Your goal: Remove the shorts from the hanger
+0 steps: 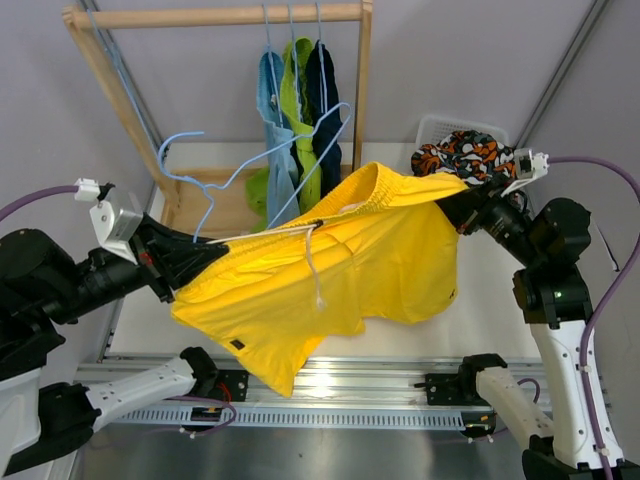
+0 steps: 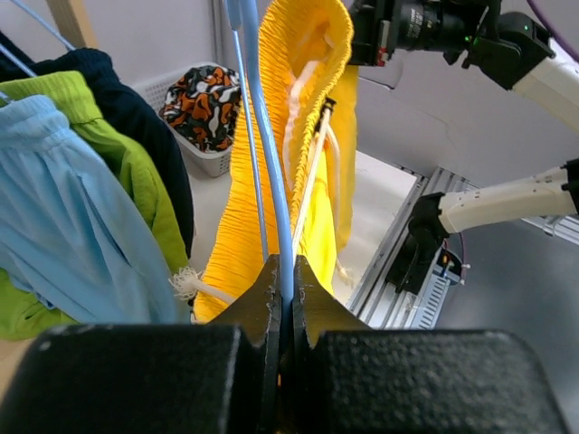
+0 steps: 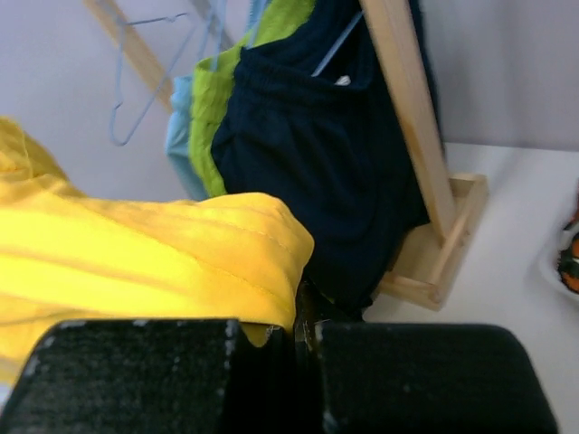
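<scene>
The bright yellow shorts (image 1: 340, 270) hang stretched in mid-air between my two arms, still threaded on a light blue wire hanger (image 2: 274, 181). My left gripper (image 1: 205, 250) is shut on the hanger's wire, which runs up from between its closed jaws (image 2: 287, 276). My right gripper (image 1: 462, 205) is shut on the yellow cloth below the waistband (image 3: 136, 262) at the shorts' right end. Light blue shorts (image 1: 274, 110), lime green shorts (image 1: 298, 80) and dark navy shorts (image 1: 324, 100) hang on the wooden rack (image 1: 220, 16) behind.
A white basket (image 1: 440, 128) at the back right holds the orange-black-white patterned shorts (image 1: 462, 155). The rack's wooden post (image 3: 407, 99) and base stand just behind the right gripper. A metal rail runs along the near table edge (image 1: 330, 375).
</scene>
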### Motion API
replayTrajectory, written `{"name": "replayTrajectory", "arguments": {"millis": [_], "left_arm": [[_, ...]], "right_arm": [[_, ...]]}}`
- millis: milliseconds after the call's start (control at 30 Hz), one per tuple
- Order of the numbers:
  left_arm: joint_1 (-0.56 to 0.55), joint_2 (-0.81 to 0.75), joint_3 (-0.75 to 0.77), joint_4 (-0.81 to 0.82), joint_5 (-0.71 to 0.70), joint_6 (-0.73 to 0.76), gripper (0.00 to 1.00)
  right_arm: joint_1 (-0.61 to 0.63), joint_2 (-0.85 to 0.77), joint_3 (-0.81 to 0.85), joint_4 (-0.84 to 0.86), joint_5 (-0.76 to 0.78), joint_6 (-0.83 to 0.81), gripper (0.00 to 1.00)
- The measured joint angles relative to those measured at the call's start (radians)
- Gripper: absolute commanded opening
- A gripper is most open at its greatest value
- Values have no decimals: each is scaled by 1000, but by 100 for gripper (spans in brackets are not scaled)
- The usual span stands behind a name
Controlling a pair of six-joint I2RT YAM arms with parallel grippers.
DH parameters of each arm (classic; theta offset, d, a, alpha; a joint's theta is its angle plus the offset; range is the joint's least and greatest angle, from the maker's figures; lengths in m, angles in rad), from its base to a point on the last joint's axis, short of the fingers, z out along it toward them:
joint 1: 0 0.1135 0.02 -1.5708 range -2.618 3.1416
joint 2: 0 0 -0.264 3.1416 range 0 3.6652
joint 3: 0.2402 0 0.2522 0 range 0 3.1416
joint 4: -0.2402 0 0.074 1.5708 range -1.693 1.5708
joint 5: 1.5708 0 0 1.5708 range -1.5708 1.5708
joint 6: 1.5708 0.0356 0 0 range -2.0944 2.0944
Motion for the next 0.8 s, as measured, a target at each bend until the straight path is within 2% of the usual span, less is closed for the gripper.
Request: {"name": "replayTrajectory", "arguments": {"millis": [133, 167, 200, 233, 300, 333, 433, 533, 633, 800], "left_arm": [[0, -72, -78, 57, -51, -3, 0], [0, -100, -106, 83, -62, -4, 0], [0, -126, -137, 117, -68, -4, 0], [-1, -155, -165, 148, -74, -4, 0], [0, -197, -182, 192, -75, -4, 0], [0, -204, -177, 217, -75, -5, 0], [0, -172, -135, 276, -71, -4, 0], [0, -119, -120, 338, -57, -5, 0], [0, -80, -123, 378, -53, -3, 0], [0, -69, -131, 430, -22, -2, 0]], "right_arm": [[5, -47, -104, 132, -148, 35, 0], [35, -56, -130, 171, -175, 46, 4], [75, -59, -145, 196, -196, 53, 19], [136, -58, -151, 207, -206, 54, 67], [299, -37, -142, 197, -189, 24, 89], [373, -23, -125, 177, -175, 1, 93], [579, 37, -54, 100, -73, -76, 93], [715, 74, -11, 60, 10, -137, 94], [747, 75, -8, 51, 54, -161, 99], [754, 104, 6, 101, 96, -168, 100]]}}
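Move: The right hand grips the far corner of the yellow shorts' waistband; the shorts' middle lies about 17 cm to its left, 10 cm back and 10 cm below. From it, the navy shorts hang some 27 cm ahead and 18 cm left, and the basket is about 22 cm ahead, 11 cm right and 33 cm down. From the left hand, holding hanger and waistband, the yellow shorts' middle is about 16 cm right, 5 cm ahead, 17 cm below. The right hand releases the waistband, going left and back about 20 cm; the left raises the hanger 7. ##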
